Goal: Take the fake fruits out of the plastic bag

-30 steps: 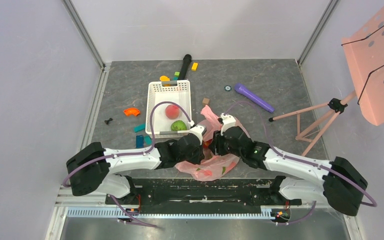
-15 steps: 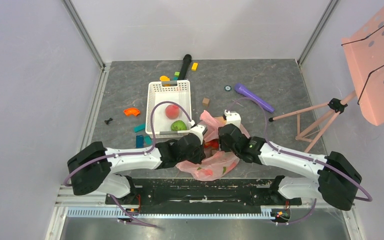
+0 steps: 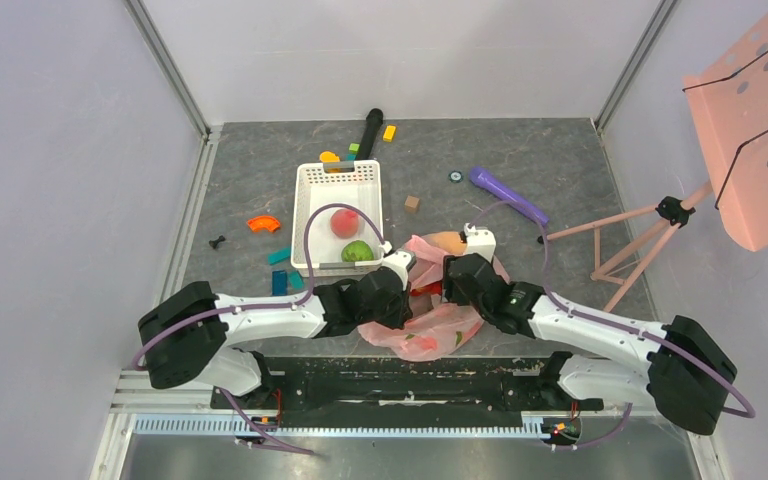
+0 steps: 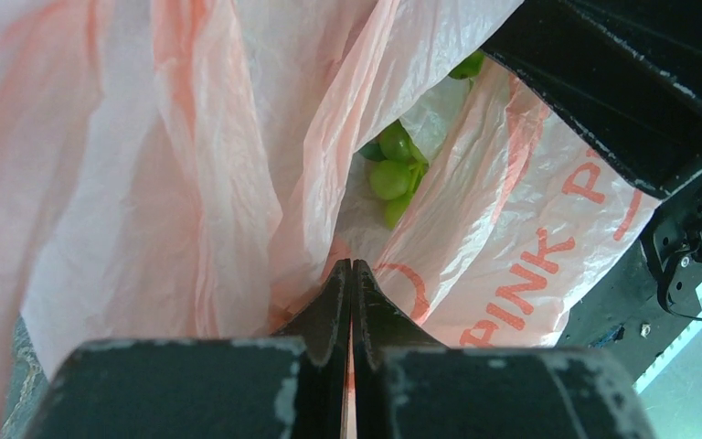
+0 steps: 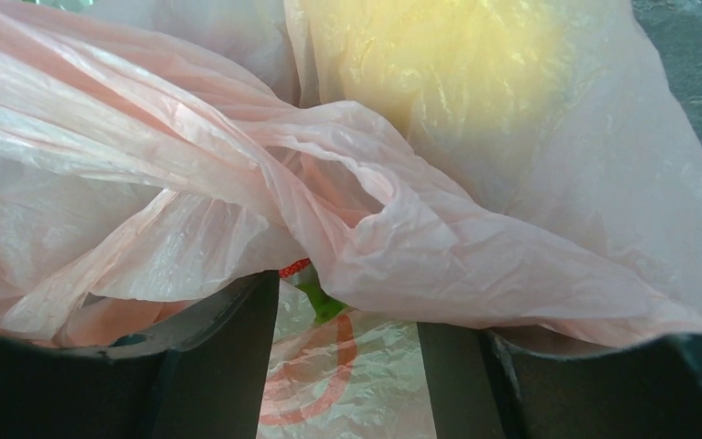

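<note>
The pink plastic bag (image 3: 428,322) lies crumpled between my two grippers. My left gripper (image 3: 403,288) is shut on a fold of its film, as the left wrist view (image 4: 351,267) shows. A cluster of small green round fruits (image 4: 391,174) lies inside the bag beyond it. My right gripper (image 3: 450,283) is open, with bag film draped over its fingers (image 5: 228,366). A red bit and a green leaf (image 5: 322,300) show between them. A yellow-orange fruit (image 5: 457,64) glows through the film and shows in the top view (image 3: 447,240). A pink-red peach (image 3: 342,222) and a green apple (image 3: 357,251) lie in the white basket (image 3: 310,190).
A purple cylinder (image 3: 508,196) lies right of the basket and a black cylinder (image 3: 370,128) behind it. Small coloured blocks (image 3: 263,223) are scattered left of and behind the basket. A pink music stand (image 3: 750,130) on tripod legs (image 3: 630,250) stands at the right.
My right gripper has moved right and slightly away, drawing the bag's far side with it. The yellow-orange shape now shows at the bag's far end. The left gripper has stayed put.
</note>
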You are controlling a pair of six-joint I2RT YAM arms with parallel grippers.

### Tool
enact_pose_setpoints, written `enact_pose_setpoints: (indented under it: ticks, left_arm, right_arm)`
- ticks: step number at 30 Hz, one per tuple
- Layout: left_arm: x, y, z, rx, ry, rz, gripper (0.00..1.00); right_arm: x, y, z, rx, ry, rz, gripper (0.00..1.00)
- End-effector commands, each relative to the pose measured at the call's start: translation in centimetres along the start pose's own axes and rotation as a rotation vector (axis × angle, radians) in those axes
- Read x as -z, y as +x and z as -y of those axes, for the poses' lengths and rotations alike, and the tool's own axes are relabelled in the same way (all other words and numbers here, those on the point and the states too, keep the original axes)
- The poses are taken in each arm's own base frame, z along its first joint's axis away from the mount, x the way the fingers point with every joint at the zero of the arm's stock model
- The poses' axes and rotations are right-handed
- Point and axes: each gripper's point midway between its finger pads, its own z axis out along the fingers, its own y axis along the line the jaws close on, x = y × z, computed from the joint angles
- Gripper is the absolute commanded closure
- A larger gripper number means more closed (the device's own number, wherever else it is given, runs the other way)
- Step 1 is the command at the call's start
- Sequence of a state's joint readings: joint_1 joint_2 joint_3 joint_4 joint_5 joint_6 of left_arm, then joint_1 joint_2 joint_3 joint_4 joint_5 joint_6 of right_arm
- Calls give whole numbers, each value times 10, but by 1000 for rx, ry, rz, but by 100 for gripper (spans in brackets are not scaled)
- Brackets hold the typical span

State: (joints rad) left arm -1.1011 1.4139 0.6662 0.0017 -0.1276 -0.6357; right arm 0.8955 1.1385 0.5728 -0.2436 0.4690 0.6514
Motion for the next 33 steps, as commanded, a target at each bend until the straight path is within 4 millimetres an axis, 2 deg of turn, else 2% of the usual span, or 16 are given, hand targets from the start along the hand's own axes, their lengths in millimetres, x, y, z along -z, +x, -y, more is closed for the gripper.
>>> enact_pose_setpoints:
  ticks: [1,8,14,19,24,26,28,33]
  left_arm:
    - [-2,-14,14,35,35,34,98]
    - [-5,-14,22,37,61,14,98]
    - [-6,-14,29,14,86,-12,98]
    - [-4,-17,30,11,85,-7,98]
    - [-2,-17,29,28,79,1,98]
    - [0,-18,28,32,75,10,98]
    - [3,-18,24,29,58,8,98]
    - [13,-29,26,28,57,44,98]
  right_arm:
    - [-4,-24,-11,-67,-78,112,42]
    - [-17,-29,-4,-185,-109,158,41]
    - [-29,-21,10,-223,-69,157,38]
    - [-38,-14,18,-227,-43,150,40]
    - [-44,-14,20,-215,-43,159,55]
    - [-44,-17,17,-202,-67,166,64]
    - [-40,-23,11,-186,-100,179,74]
    - [-22,-44,-6,-141,-204,227,86]
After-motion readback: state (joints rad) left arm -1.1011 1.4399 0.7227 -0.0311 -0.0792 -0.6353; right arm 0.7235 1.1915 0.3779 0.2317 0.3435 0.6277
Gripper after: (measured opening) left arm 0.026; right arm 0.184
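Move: The open right hand is just behind a fold of the plastic bag's rim, which lies about 4 cm ahead of it and 2 cm below, hardly off to either side. The yellow fruit, still under the film, sits roughly 10 cm straight ahead; the red fruit in the bag's mouth is some 5 cm to the left, about 1 cm ahead. The shut left hand has that rim fold about 9 cm ahead and 9 cm to its right. Forward about 4 cm and then increasingly down, some 2 cm, the right hand brings its open fingers to the bag's rim fold, rolling its left side up some 10 degrees. Near the end the fingers close to pinch the film and the hand starts to lift. The left hand keeps its pinch on the bag and shifts a little under 2 cm right, easing back slightly. ##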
